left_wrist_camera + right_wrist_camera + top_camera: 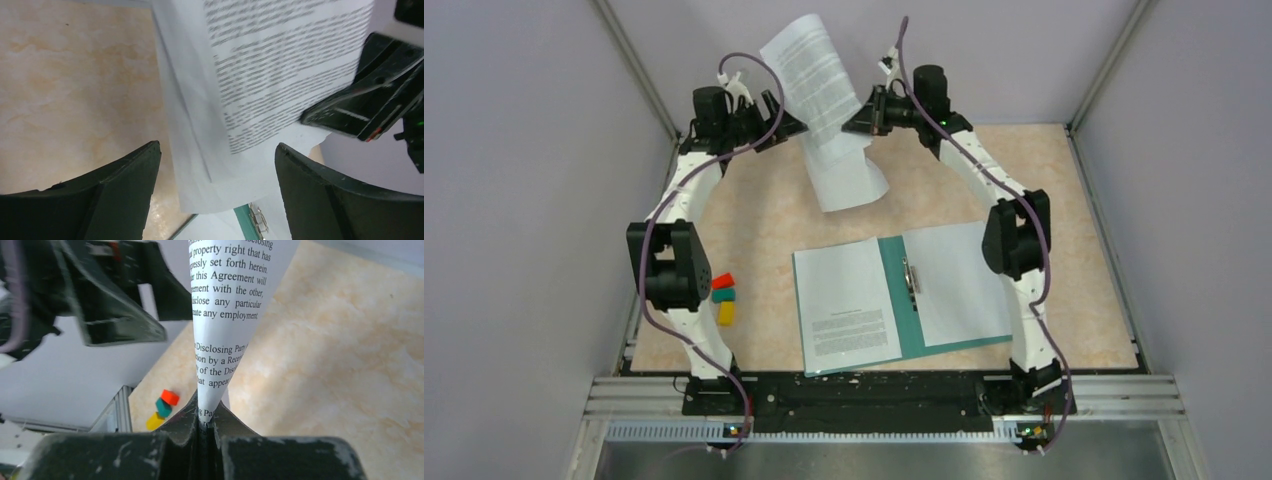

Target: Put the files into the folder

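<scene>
The teal folder (902, 300) lies open at the table's middle, with a printed sheet (849, 305) on its left half and a white sheet (959, 285) on its right. Behind it, printed files (816, 85) are lifted upright, their lower end (849, 180) hanging above the table. My right gripper (858, 118) is shut on their edge; in the right wrist view the paper (225, 315) runs down into the closed jaws (206, 422). My left gripper (794, 122) stands open beside the files. In the left wrist view its fingers (217, 146) are wide apart, with the paper (280, 65) beyond them and untouched.
Red, teal and yellow blocks (724, 297) sit by the left arm, also seen as blocks (162, 407) in the right wrist view. Grey walls close in the table on three sides. A metal rail (874, 395) runs along the near edge.
</scene>
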Tool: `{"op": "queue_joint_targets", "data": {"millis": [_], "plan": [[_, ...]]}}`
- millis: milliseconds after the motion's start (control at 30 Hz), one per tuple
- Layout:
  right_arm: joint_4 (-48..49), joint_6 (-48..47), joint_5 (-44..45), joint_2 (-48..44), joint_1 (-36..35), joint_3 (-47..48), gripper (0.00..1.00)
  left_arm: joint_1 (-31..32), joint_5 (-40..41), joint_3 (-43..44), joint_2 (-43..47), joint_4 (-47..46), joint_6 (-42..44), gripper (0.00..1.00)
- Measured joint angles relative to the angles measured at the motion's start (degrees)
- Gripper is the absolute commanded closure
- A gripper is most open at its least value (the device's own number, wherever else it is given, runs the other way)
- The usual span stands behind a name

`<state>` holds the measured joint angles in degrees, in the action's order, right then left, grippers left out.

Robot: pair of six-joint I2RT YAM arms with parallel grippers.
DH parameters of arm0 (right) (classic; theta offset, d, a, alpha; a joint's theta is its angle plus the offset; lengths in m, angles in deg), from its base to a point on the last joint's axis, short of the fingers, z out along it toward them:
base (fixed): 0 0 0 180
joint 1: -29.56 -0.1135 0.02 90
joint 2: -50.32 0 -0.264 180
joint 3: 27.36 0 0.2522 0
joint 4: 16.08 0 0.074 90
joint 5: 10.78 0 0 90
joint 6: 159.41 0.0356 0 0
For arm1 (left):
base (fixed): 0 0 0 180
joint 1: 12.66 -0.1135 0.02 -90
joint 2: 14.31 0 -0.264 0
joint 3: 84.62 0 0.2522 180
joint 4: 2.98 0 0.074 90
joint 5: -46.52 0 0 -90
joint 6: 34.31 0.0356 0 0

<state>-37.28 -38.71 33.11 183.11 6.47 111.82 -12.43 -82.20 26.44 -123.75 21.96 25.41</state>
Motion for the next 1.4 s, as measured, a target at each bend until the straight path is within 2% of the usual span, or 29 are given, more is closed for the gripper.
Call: {"op": "queue_joint_targets", "data": {"millis": [300, 433, 633, 800, 933, 1033, 1133, 1167, 1267, 1300, 1400], "plan": [[8.9, 3.9, -6.4, -16.9, 0.0, -11.1, 1.00, 0.2, -10.2, -12.7, 11.4, -11.1, -3.5, 0.11], [11.9, 5.5, -8.5, -21.6, 0.0, -15.9, 1.00, 0.2, -13.4, -15.9, 17.5, -18.3, -7.7, 0.15], [13.3, 6.4, -9.2, -25.6, 0.0, -22.8, 1.00, 0.8, -16.5, -17.6, 23.6, -27.8, -13.2, 0.29], [13.4, 6.4, -9.3, -28.4, 0.0, -26.9, 1.00, 2.3, -17.0, -18.3, 25.2, -30.6, -15.4, 0.48], [13.7, 6.3, -9.5, -31.2, 0.0, -28.9, 1.00, 3.4, -16.9, -18.9, 25.2, -30.9, -16.4, 0.55], [14.2, 6.3, -9.9, -33.6, 0.0, -30.8, 1.00, 4.3, -16.9, -18.9, 25.2, -30.9, -16.8, 0.72], [14.8, 5.4, -10.4, -35.4, 0.0, -32.1, 1.00, 5.2, -16.9, -18.9, 25.2, -30.9, -17.2, 0.99], [14.6, 4.8, -10.4, -36.2, 0.0, -32.6, 0.93, 5.5, -16.9, -18.9, 25.2, -30.8, -17.2, 1.00], [12.9, 2.2, -9.7, -38.0, 0.0, -33.9, 0.44, 6.4, -16.9, -17.9, 25.2, -28.1, -14.9, 1.00], [11.8, 1.0, -8.9, -38.7, 0.0, -34.3, 0.33, 7.0, -16.9, -16.9, 25.2, -25.2, -12.8, 1.00], [9.4, -2.8, -6.3, -41.6, 0.4, -36.5, 0.16, 9.2, -15.6, -13.9, 26.4, -16.5, -5.1, 1.00]]}}
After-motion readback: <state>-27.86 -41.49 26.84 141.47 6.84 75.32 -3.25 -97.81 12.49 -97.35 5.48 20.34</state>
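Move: The files stand on edge in the air at grip height, their middle about 8 cm to the right of the open left hand and level with it. The right hand already pinches their right edge, with that middle about 5 cm to its left. From the right hand the open folder's middle is roughly 24 cm back, 11 cm right and 24 cm below; the clip is 20 cm back and 12 cm right, the printed sheet 26 cm straight back, both equally low. The files change hands in the air: the right hand, still pinching their right edge, draws them about 16 cm back and some 13 cm up. The left hand follows back and up, edging right, tips up and swings clockwise some 25 degrees, then shuts on their left edge. Only then does the right hand open and let go, easing slightly right. ##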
